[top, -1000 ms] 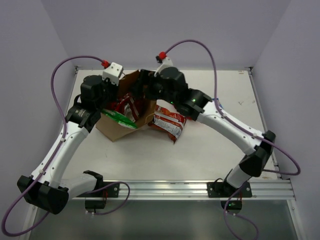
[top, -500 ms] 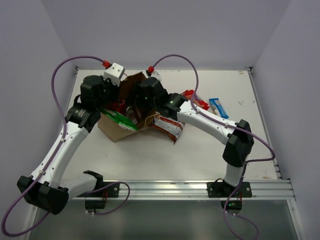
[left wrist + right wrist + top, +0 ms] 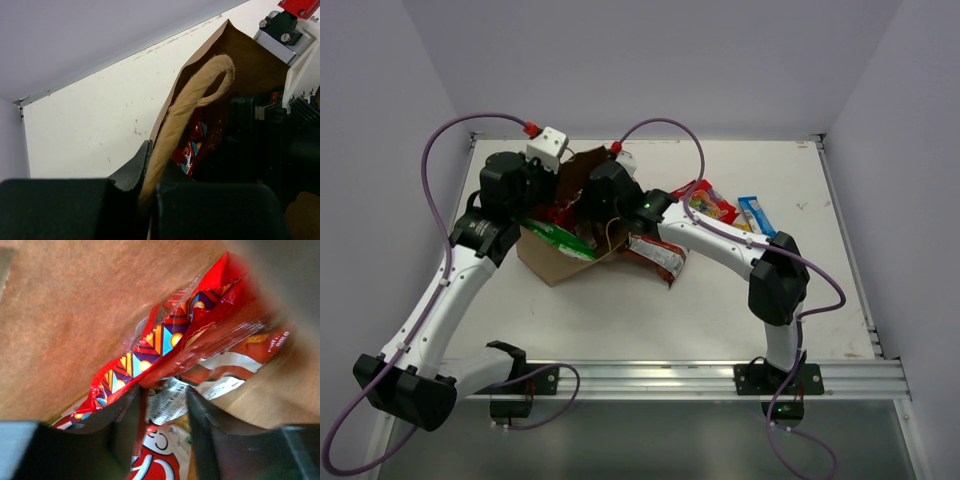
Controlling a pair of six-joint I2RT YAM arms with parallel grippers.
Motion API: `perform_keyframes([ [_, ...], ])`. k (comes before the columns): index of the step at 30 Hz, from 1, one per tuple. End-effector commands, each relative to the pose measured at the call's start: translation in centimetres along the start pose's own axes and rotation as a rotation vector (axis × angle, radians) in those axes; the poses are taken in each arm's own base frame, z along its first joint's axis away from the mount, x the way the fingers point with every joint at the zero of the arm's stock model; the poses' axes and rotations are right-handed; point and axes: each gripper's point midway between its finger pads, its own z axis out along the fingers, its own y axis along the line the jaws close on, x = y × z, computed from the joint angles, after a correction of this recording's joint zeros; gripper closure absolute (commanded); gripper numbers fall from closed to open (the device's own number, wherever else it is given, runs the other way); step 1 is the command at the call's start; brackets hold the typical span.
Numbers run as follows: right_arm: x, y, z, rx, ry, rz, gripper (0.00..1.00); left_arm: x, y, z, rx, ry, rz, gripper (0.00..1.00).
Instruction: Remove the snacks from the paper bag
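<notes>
The brown paper bag lies tipped on the table with its mouth toward the right arm. My left gripper is shut on the bag's twisted paper handle and holds it up. A green chip bag pokes out of the mouth. My right gripper is deep inside the bag and open, its jaws on either side of a crumpled packet with a silver nutrition panel. Above that lies a red packet with coloured triangles. On the table lie a red-silver bag, a small red candy bag and a blue bar.
The right arm's elbow stands over the table's right half. The back wall runs close behind the bag, and a side wall borders the table at the left. A metal rail spans the near edge.
The right arm has pushed further left and deeper into the bag, and its jaws have narrowed around the packet. The candy bag and blue bar are now uncovered. The left gripper has not moved.
</notes>
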Motion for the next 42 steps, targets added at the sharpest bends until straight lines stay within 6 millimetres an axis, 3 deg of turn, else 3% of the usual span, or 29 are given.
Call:
perform_keyframes([
  [1, -2.2, 0.5, 0.6, 0.001, -0.073, 0.042, 0.58, -4.5, 0.4, -1.6, -0.016, -0.163, 0.002, 1.00],
  [8, -2.4, -0.7, 1.4, 0.018, -0.072, 0.060, 0.66, -4.2, 0.3, -1.8, -0.015, -0.158, 0.003, 1.00],
  [15, -2.7, 0.0, 1.6, -0.001, -0.080, 0.078, 0.47, -4.0, 0.3, -1.6, -0.016, -0.152, 0.003, 1.00],
  [22, -2.8, 0.0, 2.7, -0.001, -0.074, 0.101, 0.46, -3.6, 0.7, -1.9, -0.039, -0.143, 0.004, 1.00],
  [24, -2.8, 0.1, 3.0, -0.009, -0.067, 0.103, 0.50, -3.5, 0.7, -1.8, -0.041, -0.141, 0.004, 1.00],
  [28, -2.9, -0.6, 3.5, 0.007, -0.070, 0.095, 0.70, -3.4, 0.9, -1.9, -0.054, -0.137, 0.003, 1.00],
  [29, -3.1, -0.6, 3.3, 0.007, -0.075, 0.094, 0.81, -3.4, 1.0, -2.0, -0.059, -0.138, 0.004, 1.00],
  [32, -3.7, -0.6, 2.6, -0.002, -0.088, 0.057, 1.00, -3.2, 1.3, -1.9, -0.076, -0.133, 0.001, 1.00],
  [42, -9.5, 4.2, -5.6, -0.201, -0.251, -0.119, 1.00, -2.5, 2.9, -1.8, -0.171, -0.100, -0.012, 1.00],
])
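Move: The right hand is already inside the paper bag with its fingers half open. The red snack packet lies just past its tips, about 4 cm ahead, 2 cm left and 4 cm lower. The green packet is some 7 cm left and 8 cm back, near hand height; the brown packet on the table is about 17 cm right, 7 cm back and 20 cm down. From the left hand, the red packet is about 3 cm ahead, 7 cm right and 14 cm below. Forward, deeper into the bag, the right hand works about 3 cm, its fingers narrowing, spreading again to half open, then shutting fully on the edge of the red packet; it then starts back out, first back and right, then up about 1.5 cm. The left hand keeps its grip on the bag's handle and late on drifts some 2 cm left. ##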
